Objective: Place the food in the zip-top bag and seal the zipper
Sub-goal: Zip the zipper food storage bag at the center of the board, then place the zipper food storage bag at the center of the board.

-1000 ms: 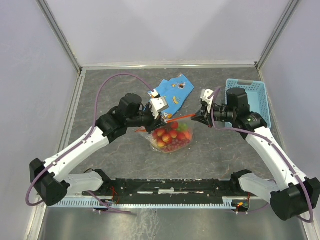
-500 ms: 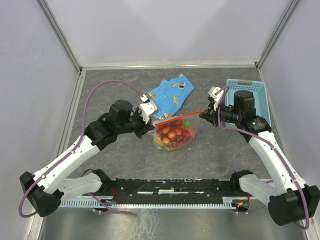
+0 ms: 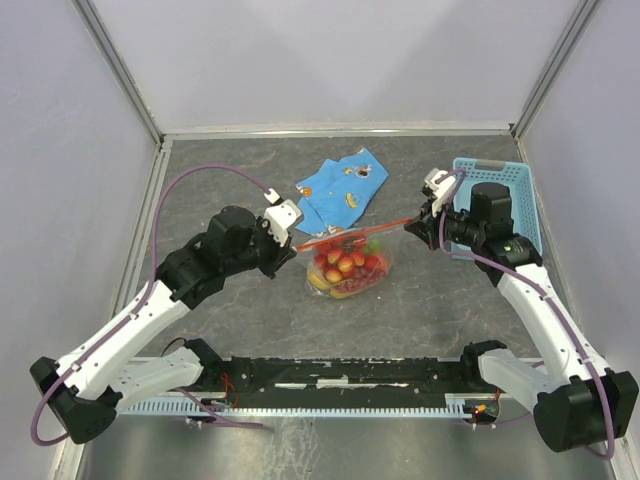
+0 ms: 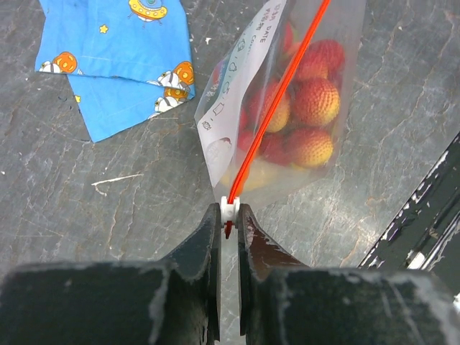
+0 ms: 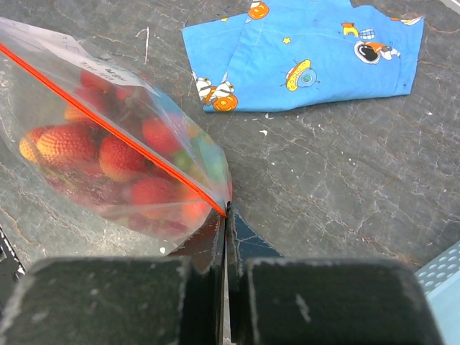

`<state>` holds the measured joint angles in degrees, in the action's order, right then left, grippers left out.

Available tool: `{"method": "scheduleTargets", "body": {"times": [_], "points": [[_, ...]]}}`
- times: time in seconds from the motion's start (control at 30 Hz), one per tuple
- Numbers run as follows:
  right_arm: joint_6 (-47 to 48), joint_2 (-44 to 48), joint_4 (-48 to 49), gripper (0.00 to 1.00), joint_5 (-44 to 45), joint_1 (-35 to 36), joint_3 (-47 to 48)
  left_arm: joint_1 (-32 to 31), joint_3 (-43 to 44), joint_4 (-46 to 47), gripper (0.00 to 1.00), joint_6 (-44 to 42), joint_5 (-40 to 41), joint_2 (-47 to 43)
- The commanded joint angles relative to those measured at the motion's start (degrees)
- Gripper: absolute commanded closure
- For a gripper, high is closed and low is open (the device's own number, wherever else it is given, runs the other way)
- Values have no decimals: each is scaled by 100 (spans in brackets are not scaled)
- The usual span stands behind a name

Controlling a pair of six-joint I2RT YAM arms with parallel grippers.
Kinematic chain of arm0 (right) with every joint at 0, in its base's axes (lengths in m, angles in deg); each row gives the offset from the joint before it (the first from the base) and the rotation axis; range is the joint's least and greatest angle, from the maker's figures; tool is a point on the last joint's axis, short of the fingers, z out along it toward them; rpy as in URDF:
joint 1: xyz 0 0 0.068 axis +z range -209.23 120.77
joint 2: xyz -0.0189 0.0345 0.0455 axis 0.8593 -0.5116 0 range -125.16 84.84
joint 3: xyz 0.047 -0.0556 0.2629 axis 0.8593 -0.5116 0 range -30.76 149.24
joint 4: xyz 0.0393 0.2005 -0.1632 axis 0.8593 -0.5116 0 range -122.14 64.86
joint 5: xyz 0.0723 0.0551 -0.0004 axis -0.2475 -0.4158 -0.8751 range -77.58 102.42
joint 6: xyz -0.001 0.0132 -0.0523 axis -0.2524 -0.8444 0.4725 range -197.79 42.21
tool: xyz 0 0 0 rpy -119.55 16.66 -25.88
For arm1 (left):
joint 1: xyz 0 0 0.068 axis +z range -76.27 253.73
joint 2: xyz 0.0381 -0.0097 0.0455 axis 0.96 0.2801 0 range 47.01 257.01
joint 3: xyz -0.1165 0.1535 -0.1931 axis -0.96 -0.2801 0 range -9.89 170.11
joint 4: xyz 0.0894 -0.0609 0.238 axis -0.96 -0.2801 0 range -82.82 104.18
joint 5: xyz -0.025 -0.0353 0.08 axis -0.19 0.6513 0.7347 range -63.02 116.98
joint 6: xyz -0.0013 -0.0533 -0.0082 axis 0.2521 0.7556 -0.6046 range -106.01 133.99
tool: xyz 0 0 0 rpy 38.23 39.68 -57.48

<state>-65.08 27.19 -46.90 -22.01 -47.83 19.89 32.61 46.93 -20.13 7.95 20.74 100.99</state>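
The clear zip-top bag point(image 3: 348, 262) hangs stretched between both grippers just above the grey table. The food point(image 3: 345, 266) is inside it: red strawberries point(image 4: 314, 103) plus yellow and green pieces. Its red-orange zipper point(image 3: 352, 233) runs taut from end to end along the mouth. My left gripper point(image 4: 228, 210) is shut on the white slider point(image 4: 229, 209) at the zipper's left end. At the other end, my right gripper point(image 5: 226, 210) is shut on the bag's corner, where the zipper point(image 5: 108, 126) ends. In the top view the left gripper point(image 3: 292, 241) and right gripper point(image 3: 410, 226) flank the bag.
A blue patterned cloth point(image 3: 343, 190) lies on the table just behind the bag. A light-blue plastic basket point(image 3: 500, 195) stands at the right, behind the right arm. Metal-framed walls enclose the table on three sides.
The left gripper has moved left along the zipper, pulling the strip out straight. The right gripper shifted right and slightly back with its corner. The bag stretched between them.
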Motion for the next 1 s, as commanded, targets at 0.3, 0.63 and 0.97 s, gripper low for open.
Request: {"method": "scheduleTargets", "body": {"times": [0.3, 0.63, 0.97], "points": [[-549, 52, 1124, 67, 12, -197, 49, 68, -107, 668, 83, 1009, 626, -8], [-1342, 666, 641, 0, 1317, -193, 428, 67, 209, 538, 29, 1737, 1708, -602], [-2887, 1666, -911, 1, 4825, -196, 669, 61, 16, 81, 5, 2678, 4166, -2217]]}}
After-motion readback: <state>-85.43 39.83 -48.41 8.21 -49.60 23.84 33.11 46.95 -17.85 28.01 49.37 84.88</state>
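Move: The filled zip-top bag hangs between the hands by its zipper: its middle lies about 12 cm right and 3 cm back of the left hand, some 6 cm below, with the slider pinched at the zipper's left end. The right hand holds the other end, the bag's middle some 14 cm left, 8 cm back and 6 cm below; from that hand the blue cloth is roughly 16 cm left and 9 cm ahead, the empty basket 20 cm right and 4 cm ahead. The bag's zipper is let go at both ends. The left hand first sinks about a centimetre, opens wide while easing forward, then swings off to the left and up, turning some 35 degrees counter-clockwise; the right drifts forward and up as its fingers open, then leaves rightward and up by about 8 cm, turning clockwise. ##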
